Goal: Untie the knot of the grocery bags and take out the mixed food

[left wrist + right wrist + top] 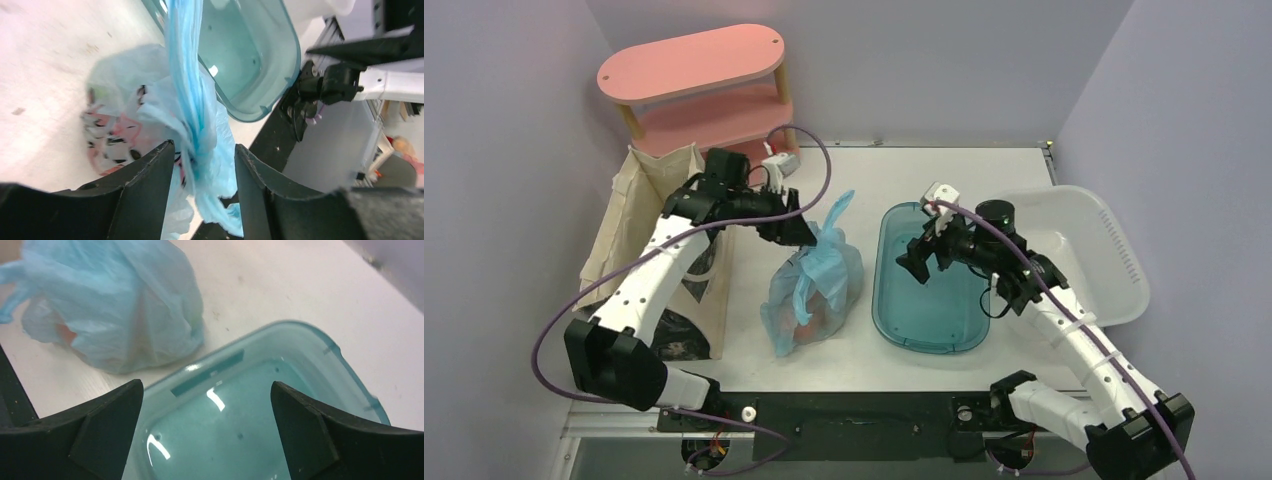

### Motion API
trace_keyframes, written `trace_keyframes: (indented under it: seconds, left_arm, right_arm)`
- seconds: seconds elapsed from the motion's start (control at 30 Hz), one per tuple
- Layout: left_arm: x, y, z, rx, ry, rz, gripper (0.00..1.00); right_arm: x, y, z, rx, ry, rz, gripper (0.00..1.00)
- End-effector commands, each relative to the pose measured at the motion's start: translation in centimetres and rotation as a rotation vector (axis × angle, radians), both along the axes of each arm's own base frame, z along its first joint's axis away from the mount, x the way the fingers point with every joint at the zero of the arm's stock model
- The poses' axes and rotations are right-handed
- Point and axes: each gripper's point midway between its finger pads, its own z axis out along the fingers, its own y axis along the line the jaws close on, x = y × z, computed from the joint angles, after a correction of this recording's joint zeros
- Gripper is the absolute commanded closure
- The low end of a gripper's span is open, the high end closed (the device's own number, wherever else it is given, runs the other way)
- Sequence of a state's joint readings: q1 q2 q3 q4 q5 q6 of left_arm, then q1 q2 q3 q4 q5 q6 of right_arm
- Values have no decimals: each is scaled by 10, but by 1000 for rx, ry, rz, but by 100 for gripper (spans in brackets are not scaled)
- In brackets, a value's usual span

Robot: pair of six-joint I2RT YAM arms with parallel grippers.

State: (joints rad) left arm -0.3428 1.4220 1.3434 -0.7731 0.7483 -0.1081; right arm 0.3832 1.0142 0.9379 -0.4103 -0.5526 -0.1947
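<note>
The light blue grocery bag [819, 285] stands on the table, its twisted handles [836, 215] sticking up. My left gripper [807, 235] is at those handles. In the left wrist view the blue handle strip [187, 75] runs down between the parted fingers [150, 185], loose in the gap of the left gripper [204, 150], which is open. Something orange [65, 332] and red-and-black print [110, 135] show through the plastic; I cannot tell the food items apart. My right gripper [914, 265] hangs wide open over the teal tub [929, 290], holding nothing [207, 390].
A beige canvas tote [649, 215] stands left of the bag under the left arm. A pink three-level shelf [694, 70] is at the back left. A clear white bin [1084, 250] sits right of the teal tub [260, 415].
</note>
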Motion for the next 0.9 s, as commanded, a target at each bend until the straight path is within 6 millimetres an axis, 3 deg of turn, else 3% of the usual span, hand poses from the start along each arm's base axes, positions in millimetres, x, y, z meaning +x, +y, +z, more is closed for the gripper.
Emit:
trace_keyframes:
  seconds: [0.0, 0.1, 0.27, 0.37, 0.5, 0.57, 0.6, 0.63, 0.77, 0.87]
  left_arm:
    - [3, 30, 78, -106, -265, -7, 54]
    - [5, 60, 86, -103, -379, 33, 52]
    - [-8, 80, 85, -66, -571, 82, 51]
    - [-14, 84, 80, -41, -618, 86, 51]
    - [-26, 85, 70, -8, -661, 21, 51]
    - [-35, 85, 65, 11, -710, -40, 51]
    - [-42, 84, 65, 16, -734, -67, 51]
    - [-43, 84, 60, 40, -770, -97, 51]
    - [-48, 80, 48, 112, -883, -197, 51]
    - [-50, 64, 41, 135, -953, -299, 52]
  right_arm:
    - [6, 47, 50, 106, -239, 52, 5]
    - [-13, 87, 56, 132, -260, 138, 5]
    - [-37, 143, 59, 170, -277, 257, 5]
    - [-45, 166, 59, 170, -269, 307, 5]
    - [-40, 182, 35, 116, -223, 325, 13]
    - [-35, 183, 21, 78, -218, 318, 29]
    - [-33, 182, 16, 62, -218, 316, 42]
    - [-33, 182, 14, 58, -219, 313, 48]
    - [-38, 180, 19, 72, -219, 334, 97]
    - [-42, 180, 25, 100, -222, 344, 100]
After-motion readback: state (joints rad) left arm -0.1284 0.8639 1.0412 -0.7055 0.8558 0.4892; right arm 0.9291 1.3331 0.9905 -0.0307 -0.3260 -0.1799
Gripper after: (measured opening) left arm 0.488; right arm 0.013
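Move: The grocery bag's knot is about 18 cm to the right hand's left, 4 cm back and 3 cm lower; the teal tray's middle is some 14 cm below that hand, about 4 cm to its right and 1 cm back. From the left hand, the knot is roughly 3 cm right, 3 cm back and 4 cm down, with the tote bag about 26 cm left of that hand, 2 cm back and 8 cm lower. Right fingers sweep some 17 cm left and shut at the knot; the half-open left hand retreats left. ##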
